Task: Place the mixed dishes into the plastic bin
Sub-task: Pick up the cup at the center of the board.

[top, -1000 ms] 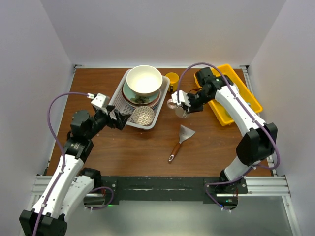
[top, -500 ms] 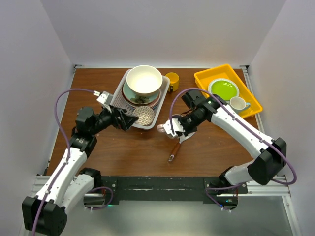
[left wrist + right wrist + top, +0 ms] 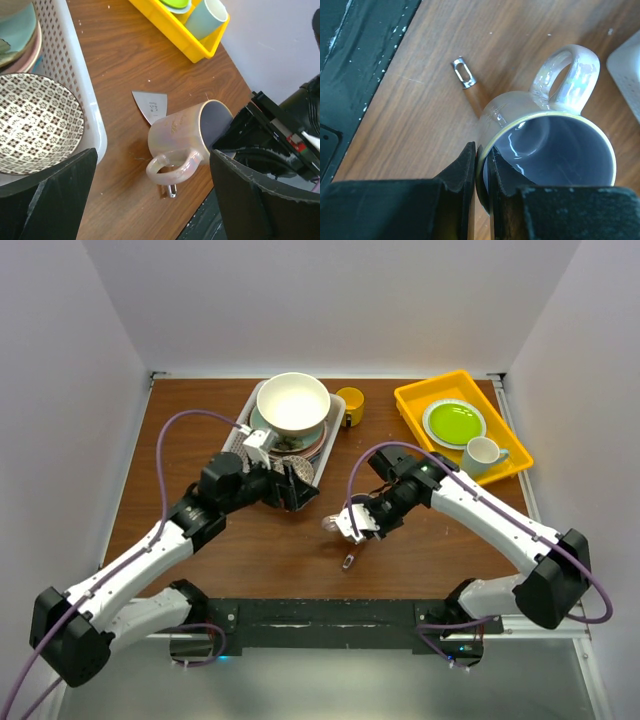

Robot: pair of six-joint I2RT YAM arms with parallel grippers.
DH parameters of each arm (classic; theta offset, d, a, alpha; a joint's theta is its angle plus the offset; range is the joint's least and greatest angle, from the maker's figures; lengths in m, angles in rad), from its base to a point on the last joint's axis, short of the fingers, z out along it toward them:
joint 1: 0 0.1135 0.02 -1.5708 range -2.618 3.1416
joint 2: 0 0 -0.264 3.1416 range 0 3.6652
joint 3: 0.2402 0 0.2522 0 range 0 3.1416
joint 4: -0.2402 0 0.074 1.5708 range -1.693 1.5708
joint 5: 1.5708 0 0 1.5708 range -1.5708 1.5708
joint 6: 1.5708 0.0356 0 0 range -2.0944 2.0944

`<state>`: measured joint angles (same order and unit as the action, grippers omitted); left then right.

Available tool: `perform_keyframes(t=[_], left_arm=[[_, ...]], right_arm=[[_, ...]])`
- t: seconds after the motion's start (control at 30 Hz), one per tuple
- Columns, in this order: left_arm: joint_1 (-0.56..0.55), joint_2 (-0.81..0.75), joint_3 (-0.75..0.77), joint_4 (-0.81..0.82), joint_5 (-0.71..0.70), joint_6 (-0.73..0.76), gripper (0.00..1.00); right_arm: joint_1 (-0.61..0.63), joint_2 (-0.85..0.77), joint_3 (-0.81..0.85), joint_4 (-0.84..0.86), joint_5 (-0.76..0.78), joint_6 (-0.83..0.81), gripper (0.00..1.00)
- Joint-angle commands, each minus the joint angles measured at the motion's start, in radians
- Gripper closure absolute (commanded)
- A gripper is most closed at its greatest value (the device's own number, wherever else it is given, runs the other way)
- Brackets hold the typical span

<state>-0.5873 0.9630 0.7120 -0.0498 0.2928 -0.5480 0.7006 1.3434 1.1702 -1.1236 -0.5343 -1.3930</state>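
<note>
My right gripper is shut on the rim of the purple-lined cream mug. One finger is inside the mug and one outside. The mug hangs tilted on its side over the spatula's handle. My left gripper stands open at the near right corner of the plastic bin, facing the mug and not touching it. In the bin are a large cream bowl on stacked plates and a small patterned bowl. A yellow mug stands right of the bin.
A wooden-handled metal spatula lies on the table under the held mug. At the back right a yellow tray holds a lime-green plate and a pale mug. Grey walls enclose the table.
My right arm has carried the mug from beside the tray toward the front, over the spatula. My left arm has swung right along the bin's near edge toward the mug.
</note>
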Motion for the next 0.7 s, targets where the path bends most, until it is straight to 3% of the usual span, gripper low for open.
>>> perform_keyframes(t=[0.0,0.37,0.67], left_arm=[[-0.089,0.060,0.102,-0.071,-0.181,-0.046,0.00],[-0.275,0.187,0.228,-0.169,-0.408,-0.044,0.00],[-0.361,0.304,0.332,-0.232,-0.518,-0.010,0.00]], right_arm=[[0.011,-0.072,-0.004,0.084,-0.035,-0.032,1.00],[0.017,-0.105,-0.050,0.107,-0.027,-0.032,1.00],[0.017,-0.113,-0.056,0.113,-0.027,-0.034,1.00]])
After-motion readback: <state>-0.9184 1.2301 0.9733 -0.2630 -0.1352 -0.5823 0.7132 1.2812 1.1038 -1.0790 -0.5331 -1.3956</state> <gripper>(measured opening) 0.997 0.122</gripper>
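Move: The cup hangs from the right hand, its handle turned towards the left hand. Its middle is about 9 cm to the left hand's right, about level with it fore and aft and some 9 cm lower; from the right hand it is roughly 4 cm ahead, 4 cm left and 4 cm lower. From the left hand, the patterned bowl in the bin is about 10 cm ahead, 3 cm left and 11 cm down, the spatula 12 cm right, level fore and aft, 19 cm down. The right fingers keep their pinch on the cup's rim and hold it nearly still in mid-air, while the left hand comes to it: about 6 cm to the right and 2 cm down, away from the bin, steadily. On the way it rolls some 15 degrees, its left side rising, fingers staying wide open and not seen to touch the cup. ##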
